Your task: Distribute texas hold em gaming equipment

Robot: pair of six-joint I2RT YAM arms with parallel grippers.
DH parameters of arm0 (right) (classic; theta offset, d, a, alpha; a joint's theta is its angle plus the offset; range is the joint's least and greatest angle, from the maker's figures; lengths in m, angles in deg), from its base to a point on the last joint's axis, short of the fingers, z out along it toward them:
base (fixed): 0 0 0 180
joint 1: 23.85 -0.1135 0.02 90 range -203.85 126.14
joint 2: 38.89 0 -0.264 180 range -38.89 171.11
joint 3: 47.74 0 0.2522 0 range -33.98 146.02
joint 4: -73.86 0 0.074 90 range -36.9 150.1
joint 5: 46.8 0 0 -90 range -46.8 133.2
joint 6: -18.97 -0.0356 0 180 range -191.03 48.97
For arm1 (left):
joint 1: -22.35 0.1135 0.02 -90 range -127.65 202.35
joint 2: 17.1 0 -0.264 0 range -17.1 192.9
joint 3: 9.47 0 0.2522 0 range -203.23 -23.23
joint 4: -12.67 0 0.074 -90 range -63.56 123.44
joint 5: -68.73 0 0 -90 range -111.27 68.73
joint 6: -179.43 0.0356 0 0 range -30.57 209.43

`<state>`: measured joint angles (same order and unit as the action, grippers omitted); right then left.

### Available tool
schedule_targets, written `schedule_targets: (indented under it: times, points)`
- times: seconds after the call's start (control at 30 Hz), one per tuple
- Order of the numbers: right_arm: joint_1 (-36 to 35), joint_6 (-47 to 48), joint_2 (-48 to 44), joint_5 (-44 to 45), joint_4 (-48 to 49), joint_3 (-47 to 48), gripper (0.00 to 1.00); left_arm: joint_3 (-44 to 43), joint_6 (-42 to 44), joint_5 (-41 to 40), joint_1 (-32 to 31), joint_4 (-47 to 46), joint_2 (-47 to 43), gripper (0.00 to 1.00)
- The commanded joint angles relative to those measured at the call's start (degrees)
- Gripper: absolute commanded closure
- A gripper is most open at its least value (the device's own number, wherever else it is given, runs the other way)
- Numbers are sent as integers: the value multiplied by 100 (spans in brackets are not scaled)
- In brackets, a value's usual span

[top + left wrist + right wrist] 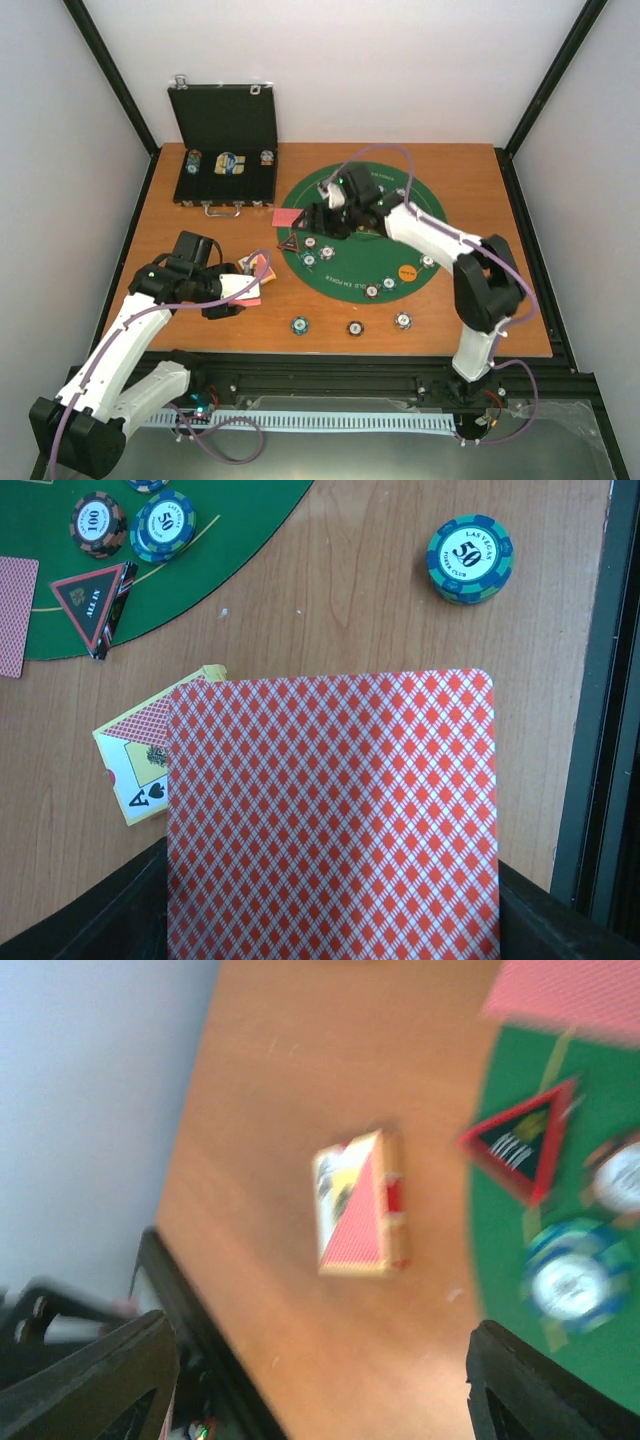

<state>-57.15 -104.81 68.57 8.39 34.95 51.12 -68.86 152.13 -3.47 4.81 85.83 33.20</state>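
My left gripper (pixel 232 298) is shut on a red-backed playing card (pixel 330 820). The card fills the lower left wrist view and sits between the fingers. Just beyond it lies the yellow card box (pixel 135 770) with an ace showing. My right gripper (pixel 320 1390) hovers open and empty over the left edge of the green mat (pixel 345 275). Beside it are the black red-edged triangle marker (pixel 293 243) and another red-backed card (pixel 287 216). Several striped chips and an orange disc (pixel 406 271) lie on the mat. Three chips sit on the wood in front of it, among them a blue-green 50 chip (pixel 470 558).
The black hinged case (pixel 226 150) stands open at the back left with chips inside. The table's black frame rail (pixel 610 730) runs close to the right of the held card. The right wrist view is blurred.
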Motion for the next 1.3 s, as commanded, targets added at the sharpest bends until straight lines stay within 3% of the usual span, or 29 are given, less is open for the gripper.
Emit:
schedule_targets:
  times: [0.0,0.13,0.27,1.27]
  points:
    - [-679,-752,-848,-273,1515,-1633,21,-340,-132,169,-39,-165,69,61]
    - [-1271,-1521,-1474,-263,2674,-2691,20,-355,-182,175,-39,-197,96,62]
    - [-1665,-1835,-1680,-228,3149,-3007,20,-330,-196,161,-39,-193,50,62]
    - [-2351,-2628,-872,-299,4229,-2522,23,-526,-239,218,-39,-62,-39,62]
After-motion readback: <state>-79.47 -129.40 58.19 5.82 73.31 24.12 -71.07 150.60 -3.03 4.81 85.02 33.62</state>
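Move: The deck that the right hand goes for is held up in the left fingers, roughly 20 cm back and 15 cm to the right hand's left, nearly level in height. Some 14 cm below the right hand lie the dealt card, 11 cm ahead and 3 cm left, the All In triangle, 3 cm ahead and 2 cm left, and the card box, 4 cm back and 11 cm left. At the left hand, the deck sits right between its fingers. Back from the dealt card and then leftward, the right hand sweeps towards the deck: a fast pull of about 16 cm with a shallow dip, then a slow, creeping finish, some 9 cm left in all. Its left side tips up about 15 degrees and it turns a little counter-clockwise, the fingers staying wide open. The left hand keeps its hold on the deck, almost still. ##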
